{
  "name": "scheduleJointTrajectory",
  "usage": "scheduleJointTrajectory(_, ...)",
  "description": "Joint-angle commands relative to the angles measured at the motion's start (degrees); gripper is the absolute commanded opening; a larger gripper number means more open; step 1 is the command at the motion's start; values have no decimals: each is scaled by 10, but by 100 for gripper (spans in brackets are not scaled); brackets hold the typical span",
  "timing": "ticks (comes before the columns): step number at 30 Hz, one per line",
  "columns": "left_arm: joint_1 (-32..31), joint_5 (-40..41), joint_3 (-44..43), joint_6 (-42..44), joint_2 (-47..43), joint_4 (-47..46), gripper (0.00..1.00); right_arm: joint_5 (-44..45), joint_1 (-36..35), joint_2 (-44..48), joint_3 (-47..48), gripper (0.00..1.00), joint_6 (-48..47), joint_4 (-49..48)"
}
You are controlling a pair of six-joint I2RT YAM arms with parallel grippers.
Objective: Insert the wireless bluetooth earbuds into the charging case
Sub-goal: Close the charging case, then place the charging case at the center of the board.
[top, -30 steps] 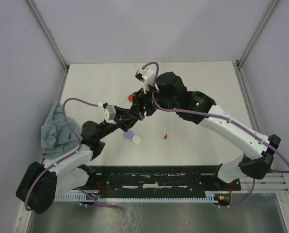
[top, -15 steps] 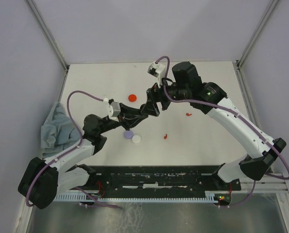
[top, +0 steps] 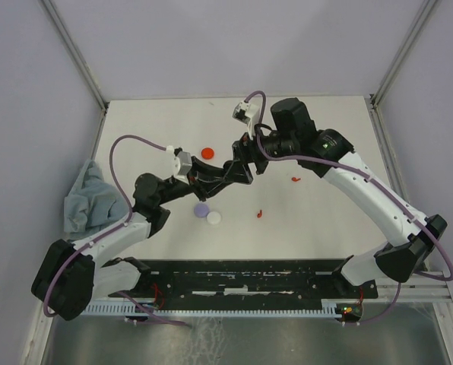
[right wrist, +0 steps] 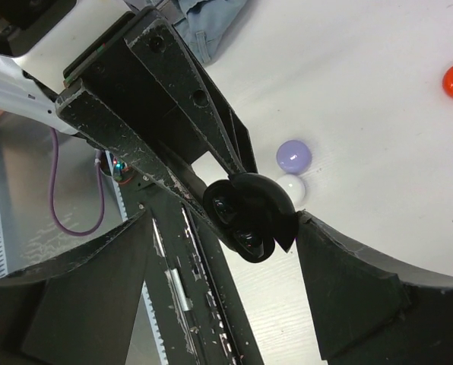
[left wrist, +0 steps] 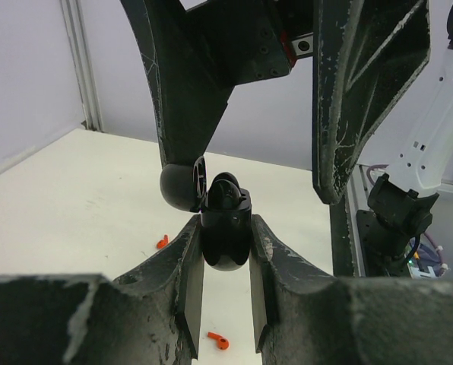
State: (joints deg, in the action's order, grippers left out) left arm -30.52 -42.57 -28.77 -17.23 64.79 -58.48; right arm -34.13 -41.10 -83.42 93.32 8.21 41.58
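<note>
My left gripper (top: 228, 173) is shut on the black charging case (left wrist: 226, 243) and holds it above the table with its lid (left wrist: 182, 186) swung open. My right gripper (top: 245, 158) is open, and its fingers (left wrist: 363, 99) straddle the case (right wrist: 253, 217) without gripping it. Two glossy dark hollows show inside the case; I cannot tell whether anything sits in them. Two red earbuds lie on the table, one (top: 259, 214) right of the discs and one (top: 296, 179) under the right arm. From the left wrist they show as small orange pieces (left wrist: 218, 340) (left wrist: 162, 242).
A red disc (top: 208, 153), a lavender disc (top: 201, 207) and a white disc (top: 213, 218) lie on the white table below the grippers. A grey cloth (top: 86, 198) is bunched at the left edge. The black rail (top: 249, 277) runs along the near edge.
The right gripper drew back to the right and opened its jaws. The left gripper rose and reached further right with the case. The red disc is now uncovered.
</note>
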Motion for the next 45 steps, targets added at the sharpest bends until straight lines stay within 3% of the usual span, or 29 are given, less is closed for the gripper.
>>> scheduleJointTrajectory(1,-2,38,-31,-34,13,22,3,-42,-4,13,-4,83,-7,-14)
scheduleJointTrajectory(15,-2,96,-15,-126,16,104,3,38,3,48,-46,83,-14,-14)
scheduleJointTrajectory(25,0,186,-93,-132,73,426,4,270,6,87,-130,84,30,-30)
scheduleJointTrajectory(34,14,214,-208,-127,234,665,13,346,6,103,-200,84,50,-38)
scheduleJointTrajectory(45,25,236,-263,-125,318,781,27,372,7,113,-243,84,46,-39)
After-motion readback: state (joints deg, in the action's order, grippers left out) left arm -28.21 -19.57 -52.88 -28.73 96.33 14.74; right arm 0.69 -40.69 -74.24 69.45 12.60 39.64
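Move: The left hand still grips the open black charging case; its drop spot, bare table just forward of the white case, is about 6 cm ahead, 4 left and 31 below. From that hand, the white case is some 2 cm ahead, 6 left, the purple case 4 ahead, 10 left, and an orange earbud 3 ahead, 11 right, all 30 below. From the right hand, the black case lies about 3 cm left, 1 ahead and 1 below. Keep the right gripper open with its forward finger against the lid and ease it slightly forward and down, then back, as the left hand carries the case forward and down; then draw it clear, down and right. Keep the left grip and lower the case about 26 cm towards the table beside the white case, swinging the fingers from pointing right to steeply down, drifting left late. ##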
